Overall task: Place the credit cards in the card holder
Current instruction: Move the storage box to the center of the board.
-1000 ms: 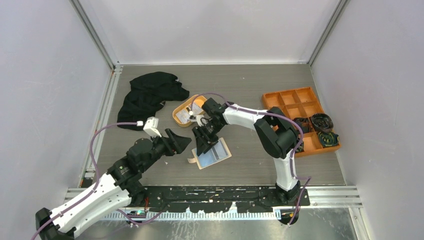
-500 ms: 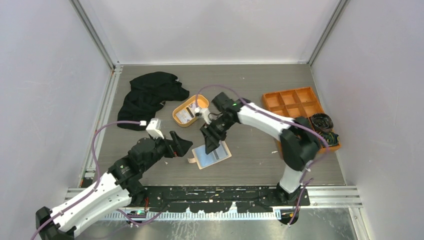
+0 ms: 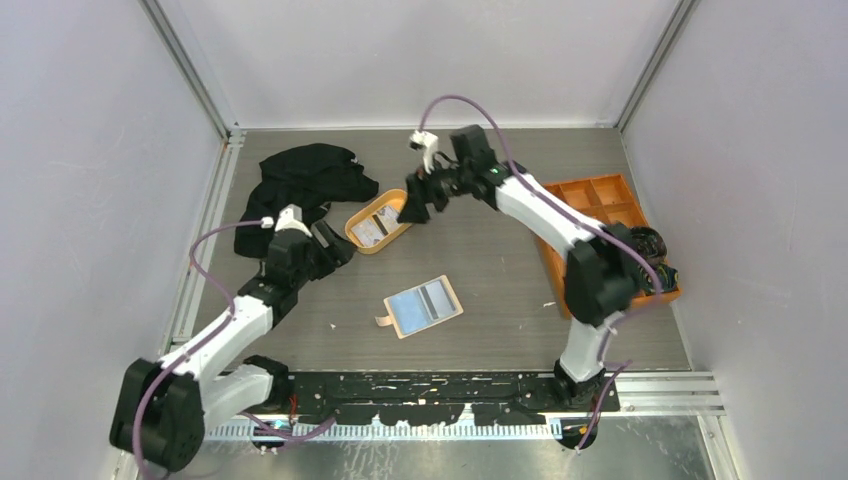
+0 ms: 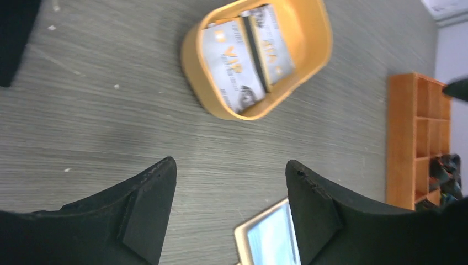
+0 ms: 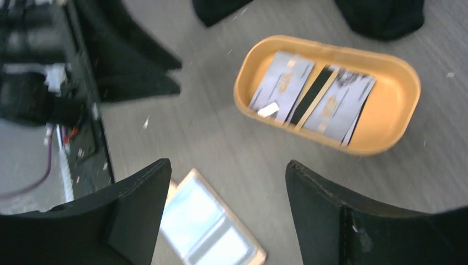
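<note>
The card holder (image 3: 425, 305) lies open and flat on the table, its pale blue inside facing up; it also shows in the wrist views (image 4: 270, 237) (image 5: 207, 226). Two pale credit cards (image 4: 243, 58) (image 5: 309, 94) lie side by side in an orange oval tray (image 3: 361, 216) (image 4: 193, 61) (image 5: 386, 127). My left gripper (image 3: 335, 248) (image 4: 229, 171) hangs open, left of the tray and above bare table. My right gripper (image 3: 412, 210) (image 5: 226, 171) is open above the tray's right end. Neither holds anything.
A black cloth (image 3: 300, 185) lies bunched at the back left, beside the left arm. An orange compartmented box (image 3: 585, 195) (image 4: 414, 138) stands at the right with dark coiled items (image 3: 645, 245) in its near cells. Walls close in on three sides.
My right gripper rose off the card holder, swung back over the tray and opened wider. My left arm drew back to the left, away from the card holder.
</note>
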`<state>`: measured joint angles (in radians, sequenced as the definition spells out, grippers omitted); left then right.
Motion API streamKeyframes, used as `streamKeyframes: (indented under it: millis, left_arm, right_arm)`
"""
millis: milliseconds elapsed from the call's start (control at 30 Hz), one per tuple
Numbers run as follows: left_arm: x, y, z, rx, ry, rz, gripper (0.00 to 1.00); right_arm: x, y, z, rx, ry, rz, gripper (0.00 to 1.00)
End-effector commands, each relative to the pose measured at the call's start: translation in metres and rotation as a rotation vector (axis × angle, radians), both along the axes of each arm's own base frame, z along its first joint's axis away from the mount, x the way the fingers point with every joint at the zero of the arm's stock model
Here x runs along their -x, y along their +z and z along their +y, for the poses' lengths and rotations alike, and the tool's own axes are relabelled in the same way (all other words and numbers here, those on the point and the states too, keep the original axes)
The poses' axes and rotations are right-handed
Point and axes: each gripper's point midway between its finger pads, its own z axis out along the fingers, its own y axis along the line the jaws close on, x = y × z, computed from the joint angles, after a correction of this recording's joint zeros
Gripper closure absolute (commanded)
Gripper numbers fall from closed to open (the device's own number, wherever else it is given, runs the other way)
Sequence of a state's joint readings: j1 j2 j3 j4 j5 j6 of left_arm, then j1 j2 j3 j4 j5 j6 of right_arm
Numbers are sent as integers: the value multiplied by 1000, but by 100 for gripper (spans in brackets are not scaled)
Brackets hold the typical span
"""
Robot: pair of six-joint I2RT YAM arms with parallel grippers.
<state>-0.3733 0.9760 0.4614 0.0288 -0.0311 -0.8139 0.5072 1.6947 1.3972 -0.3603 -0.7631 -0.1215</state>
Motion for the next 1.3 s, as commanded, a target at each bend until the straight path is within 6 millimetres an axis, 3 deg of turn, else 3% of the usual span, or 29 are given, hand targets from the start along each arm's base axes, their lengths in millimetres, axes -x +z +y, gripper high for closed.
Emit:
streamKeyframes:
  millis: [0,33,167,400,500,867,1133,1267]
  left_arm:
    - [-23,3,0,89,37,44,27]
    - [-27,-3,2,78,49,80,27]
    - [-42,-28,6,60,92,222,32]
    - [-62,-41,-10,90,48,283,35]
    - [-67,-51,-16,90,27,337,48]
    - [-64,-76,-40,150,-87,428,89]
    - [-60,-73,-43,161,-91,430,94]
    - [-58,-68,-57,159,-81,408,98]
  right_arm:
    - [-48,-15,36,1,-91,171,20]
    - [-55,-35,41,41,-92,215,21]
    - [-68,-71,56,148,-83,282,22]
    - [-72,-105,78,181,-65,373,29]
    - [-72,-116,87,183,-71,417,34]
    - [-76,-139,99,205,-134,471,43]
    - [-75,-132,87,207,-185,474,42]
    - [-74,-121,72,192,-287,413,38]
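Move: The storage box stands about 10 cm ahead of the left hand, 7 cm to its right and 9 cm below. From that hand, the black cloth lies some 14 cm ahead and 10 cm to the left, the open card holder about 8 cm back and 16 cm to the right, both near table height. From the right hand, the box is roughly 6 cm ahead, 11 cm left and 17 cm below; the card holder is about 12 cm back and 1 cm left. Forward and down, about 7 cm each way and edging right, the left hand reaches the storage box's left end, tips its fingers some 25 degrees further down and shuts them, pinching the rim wall. The right hand drops about 15 cm while going left and forward, tilting downward, and ends low over the left part of the box with its fingers partly narrowed but still open. ##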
